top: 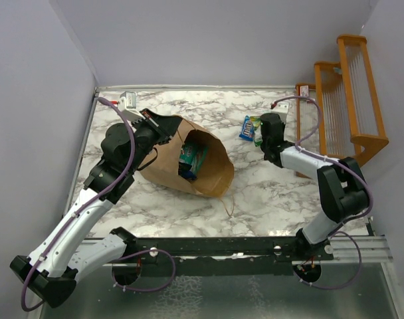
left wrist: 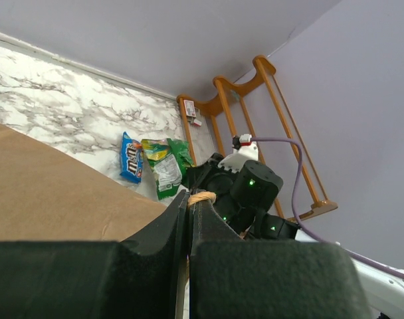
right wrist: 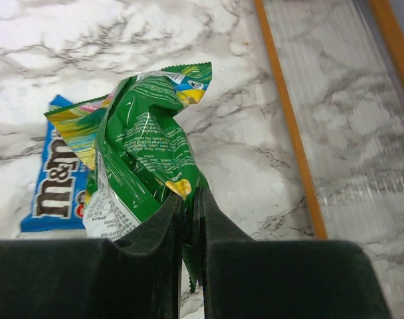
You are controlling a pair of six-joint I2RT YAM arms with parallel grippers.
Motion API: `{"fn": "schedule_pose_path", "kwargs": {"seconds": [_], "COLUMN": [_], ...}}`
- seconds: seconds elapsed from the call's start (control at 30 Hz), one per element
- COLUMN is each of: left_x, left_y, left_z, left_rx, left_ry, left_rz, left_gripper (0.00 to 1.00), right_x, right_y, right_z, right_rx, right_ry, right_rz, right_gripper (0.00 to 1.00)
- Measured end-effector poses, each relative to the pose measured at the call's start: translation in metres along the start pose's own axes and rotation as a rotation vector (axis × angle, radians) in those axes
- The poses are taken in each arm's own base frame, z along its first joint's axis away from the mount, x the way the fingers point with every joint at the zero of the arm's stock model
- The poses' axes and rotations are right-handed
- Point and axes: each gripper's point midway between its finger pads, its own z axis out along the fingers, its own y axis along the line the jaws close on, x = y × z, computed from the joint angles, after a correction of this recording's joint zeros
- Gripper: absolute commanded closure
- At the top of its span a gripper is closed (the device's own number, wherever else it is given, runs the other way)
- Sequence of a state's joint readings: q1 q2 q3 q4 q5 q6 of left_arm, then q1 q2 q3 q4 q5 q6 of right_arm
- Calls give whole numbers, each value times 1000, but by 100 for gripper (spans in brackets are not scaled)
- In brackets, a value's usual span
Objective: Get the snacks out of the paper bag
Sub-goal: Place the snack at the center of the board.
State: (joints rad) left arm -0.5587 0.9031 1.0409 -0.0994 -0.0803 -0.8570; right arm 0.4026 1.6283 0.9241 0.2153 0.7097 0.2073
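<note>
The brown paper bag (top: 169, 166) lies on its side left of centre, its open mouth turned toward the right. Teal and dark packets (top: 192, 159) show inside the mouth. My left gripper (top: 167, 127) is at the bag's upper rim, shut on a twisted paper handle (left wrist: 202, 197). My right gripper (right wrist: 191, 196) is shut on a crumpled green snack packet (right wrist: 145, 149) just above the marble table, right of the bag. Beside it a blue packet (right wrist: 56, 186) lies flat on the table. From the left wrist both packets appear beyond the bag, the blue one (left wrist: 130, 157) and the green one (left wrist: 165, 166).
An orange wooden rack (top: 341, 100) stands at the back right, its base rail (right wrist: 288, 119) close to the right gripper. The bag's other handle (top: 230, 205) trails on the table in front of its mouth. Grey walls close the table at the left and back.
</note>
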Motion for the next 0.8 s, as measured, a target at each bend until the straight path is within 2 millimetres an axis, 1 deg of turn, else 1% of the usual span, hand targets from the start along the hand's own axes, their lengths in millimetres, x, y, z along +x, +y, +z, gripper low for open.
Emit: {"fn": "schedule_pose_path", "kwargs": {"seconds": [0.03, 0.07, 0.1, 0.2, 0.33, 0.4, 0.43, 0.5, 0.53, 0.67, 0.73, 0.8], "left_x": [0, 0, 0, 1, 1, 1, 1, 1, 1, 1, 1, 1], "left_y": [0, 0, 0, 0, 0, 0, 0, 0, 0, 0, 0, 0], "left_z": [0, 0, 0, 0, 0, 0, 0, 0, 0, 0, 0, 0], "left_rx": [0, 0, 0, -1, -1, -1, -1, -1, -1, -1, -1, -1], "left_ry": [0, 0, 0, 1, 2, 2, 2, 2, 2, 2, 2, 2], "left_rz": [-1, -2, -3, -7, -11, -13, -13, -14, -14, -16, -16, -17], "left_gripper": [100, 100, 100, 100, 100, 100, 100, 100, 100, 100, 100, 100], "right_x": [8, 12, 16, 21, 34, 45, 48, 53, 53, 48, 40, 27], "right_y": [-6, -8, -15, -25, -24, -22, -22, -20, -18, -11, -8, -10], "right_z": [5, 7, 11, 18, 25, 28, 30, 31, 32, 31, 26, 17], "right_rx": [12, 14, 30, 53, 57, 59, 61, 57, 49, 4, -27, -55], "right_ry": [21, 34, 45, 63, 91, 113, 120, 129, 132, 125, 114, 91], "right_rz": [9, 26, 34, 86, 106, 104, 101, 96, 98, 116, 132, 149], "right_gripper": [94, 94, 93, 89, 79, 73, 70, 60, 57, 50, 46, 43]}}
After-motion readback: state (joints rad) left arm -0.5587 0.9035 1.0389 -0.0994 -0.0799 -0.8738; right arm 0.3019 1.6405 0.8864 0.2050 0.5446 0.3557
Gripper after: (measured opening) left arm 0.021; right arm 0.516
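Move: The right gripper still pinches the tail of the green snack bag. The bag's place on the board is about 6 cm ahead of that hand, 4 cm left and 10 cm below. The blue M&M's pack lies some 7 cm ahead and 10 cm left, and the near rail of the wooden rack about 7 cm ahead and 10 cm right, both at board level. From the left gripper the place is roughly 20 cm ahead, 26 cm right and 37 cm down. Lower the right gripper about 5.5 cm towards the board while easing some 3 cm right, so the green bag comes down just right of the M&M's pack. Open the fingers to about half on the way down to let go of its tail, then lift 2–3 cm clear, drifting slightly left with the hand's left side rolling up about 10 degrees. Keep the left gripper still and shut at the paper bag's rim. ##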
